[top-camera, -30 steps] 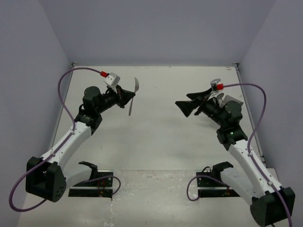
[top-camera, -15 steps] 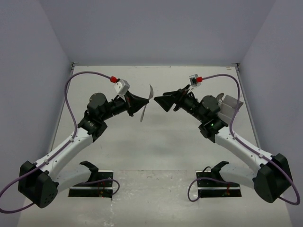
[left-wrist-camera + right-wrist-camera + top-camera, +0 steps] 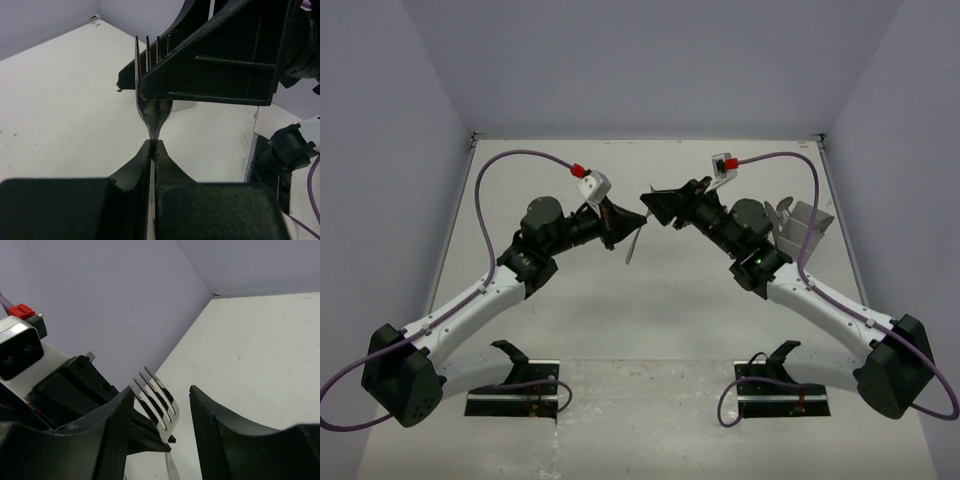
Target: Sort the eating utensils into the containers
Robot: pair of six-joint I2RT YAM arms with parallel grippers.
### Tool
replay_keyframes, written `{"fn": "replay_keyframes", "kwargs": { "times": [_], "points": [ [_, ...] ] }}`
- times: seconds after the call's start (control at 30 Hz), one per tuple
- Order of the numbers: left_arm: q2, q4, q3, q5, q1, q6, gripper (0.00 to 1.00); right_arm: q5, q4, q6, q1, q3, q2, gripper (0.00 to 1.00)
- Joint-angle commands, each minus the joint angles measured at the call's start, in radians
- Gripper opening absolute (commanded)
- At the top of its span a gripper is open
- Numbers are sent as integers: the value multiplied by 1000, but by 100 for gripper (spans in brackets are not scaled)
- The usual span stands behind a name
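One of the eating utensils, a shiny silver fork [image 3: 152, 107], is held in the air over the middle of the table. My left gripper [image 3: 152, 145] is shut on its neck, with the tines pointing away and the handle [image 3: 632, 243] hanging below the fingers. My right gripper [image 3: 161, 390] faces it head on, jaws apart on either side of the tines [image 3: 157, 400]. The left finger is close against them and a gap remains on the right. One of the containers, a pale translucent box [image 3: 807, 224], stands at the right with silver utensils [image 3: 780, 211] sticking out.
Both arms reach in from the near edge and meet mid-table [image 3: 645, 208]. Purple cables [image 3: 500, 165] loop above each wrist. Two black mounts [image 3: 515, 358] sit at the front edge. Lilac walls close off the back and sides.
Both arms swung inward until the grippers met. The left one carried the fork to the centre. The right gripper's jaws narrowed around the tines.
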Motion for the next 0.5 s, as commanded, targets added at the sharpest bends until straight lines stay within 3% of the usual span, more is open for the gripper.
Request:
{"fn": "replay_keyframes", "kwargs": {
  "times": [0.0,0.3,0.4,0.47],
  "points": [
    [-3,49,49,-35,-16,8,0,111,-58,-41,32,59,2,48],
    [6,75,61,-133,-51,-2,0,198,-150,-70,108,80,22,47],
    [10,76,66,-150,-57,-5,0,224,-179,-83,127,100,28,34],
    [11,79,64,-155,-62,-3,0,227,-196,-78,128,106,31,15]
  ]
}}
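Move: The fork stands tilted in the left hand's closed fingertips, its head some 4 cm ahead, 1 cm right and 3 cm above them. From the half-open right hand the fork head is barely 1 cm ahead, 2 cm left and 2 cm below. The utensil container lies off to the right hand's right by about 36 cm, some 9 cm farther out and 30 cm down. The fork is taken just above the left fingertips: the right hand sinks about 3 cm and edges a good 1 cm left, rolling its left side down by under 10 degrees. Its fingers first hold half-open, then close from both sides to pinch the base of the fork's head, while the left hand keeps its grip, nearly still. ##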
